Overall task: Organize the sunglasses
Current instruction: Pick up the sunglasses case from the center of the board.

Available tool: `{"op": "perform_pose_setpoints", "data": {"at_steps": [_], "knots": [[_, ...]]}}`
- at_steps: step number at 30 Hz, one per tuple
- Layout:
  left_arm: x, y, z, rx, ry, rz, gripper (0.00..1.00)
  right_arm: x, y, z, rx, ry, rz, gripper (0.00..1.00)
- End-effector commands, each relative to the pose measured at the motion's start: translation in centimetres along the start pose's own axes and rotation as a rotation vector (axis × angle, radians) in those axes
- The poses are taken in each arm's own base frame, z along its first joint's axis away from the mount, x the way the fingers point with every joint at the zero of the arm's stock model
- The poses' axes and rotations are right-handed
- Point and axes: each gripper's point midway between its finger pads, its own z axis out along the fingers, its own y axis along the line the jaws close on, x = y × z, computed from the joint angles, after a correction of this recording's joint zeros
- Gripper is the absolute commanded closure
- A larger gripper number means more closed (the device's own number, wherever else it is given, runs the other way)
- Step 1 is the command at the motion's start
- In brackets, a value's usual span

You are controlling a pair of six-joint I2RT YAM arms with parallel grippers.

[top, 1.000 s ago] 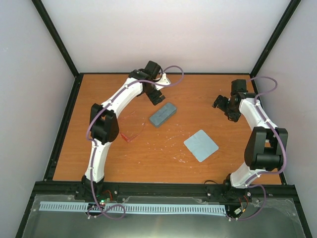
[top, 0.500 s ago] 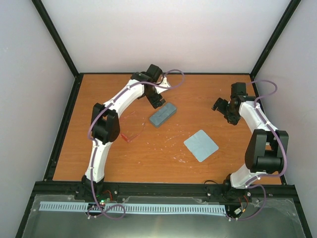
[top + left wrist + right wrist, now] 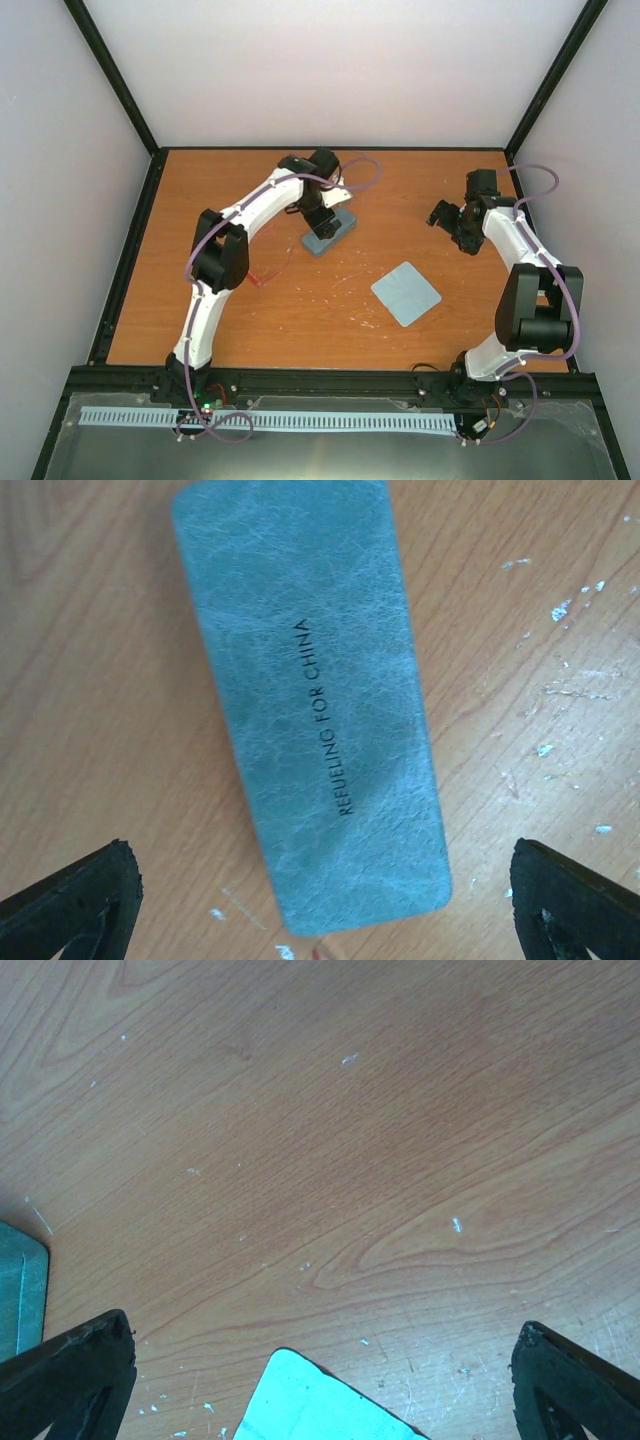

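Observation:
The sunglasses (image 3: pixel 268 272), see-through pinkish-red with a thin red frame, lie on the table left of centre, partly hidden behind my left arm. The grey-blue oblong case (image 3: pixel 332 236) lies closed just right of them. My left gripper (image 3: pixel 322 216) hangs directly over the case, open. In the left wrist view the case (image 3: pixel 310 700) fills the middle, and its near end lies between the spread fingertips (image 3: pixel 75 900) of the left gripper (image 3: pixel 320 910). My right gripper (image 3: pixel 447 213) hovers open at the right rear, holding nothing.
A pale blue square cloth (image 3: pixel 406 293) lies flat right of centre. One of its corners (image 3: pixel 320 1400) shows below the right gripper (image 3: pixel 320 1385), and an edge of the case (image 3: pixel 20 1290) sits at the far left of that view. Black frame rails border the table (image 3: pixel 200 190).
My left gripper has swung right and toward the near side, from beside the case's far end to right above it. The right arm has barely shifted.

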Motion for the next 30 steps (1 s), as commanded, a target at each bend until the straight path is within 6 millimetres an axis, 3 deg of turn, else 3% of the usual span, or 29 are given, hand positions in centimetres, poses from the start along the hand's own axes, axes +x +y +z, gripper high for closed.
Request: {"op": "perform_pose_setpoints", "data": {"at_steps": [1, 9, 25, 27, 30], "knots": [[0.5, -1.1, 1.7, 0.025, 0.057, -0.059, 0.0, 0.0, 0.1, -0.3, -0.009, -0.001, -0.025, 0.0], [1.3, -1.0, 4.1, -0.007, 0.111, -0.052, 0.0, 0.1, 0.0, 0.1, 0.001, 0.019, -0.025, 0.0], [3.3, -1.4, 6.9, -0.007, 0.156, -0.019, 0.01, 0.7, 0.0, 0.5, -0.004, 0.047, -0.008, 0.0], [3.4, -1.6, 7.1, 0.003, 0.153, -0.02, 0.1, 0.7, 0.1, 0.4, -0.007, 0.046, -0.01, 0.01], [3.2, -1.8, 7.0, 0.014, 0.14, -0.016, 0.31, 0.8, 0.1, 0.4, -0.017, 0.042, -0.02, 0.04]]}}
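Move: The sunglasses case lies almost under the open left hand, about 1 cm ahead, 2 cm right and 8 cm down. About 9 cm below that hand, the red sunglasses lie some 6 cm back and 16 cm left, the pale blue cloth about 16 cm back and 23 cm right. From the right hand the case is roughly 31 cm left, 2 cm ahead and 9 cm down. The left hand sinks about 8 cm around the case's near-left end, its fingers starting to close. ##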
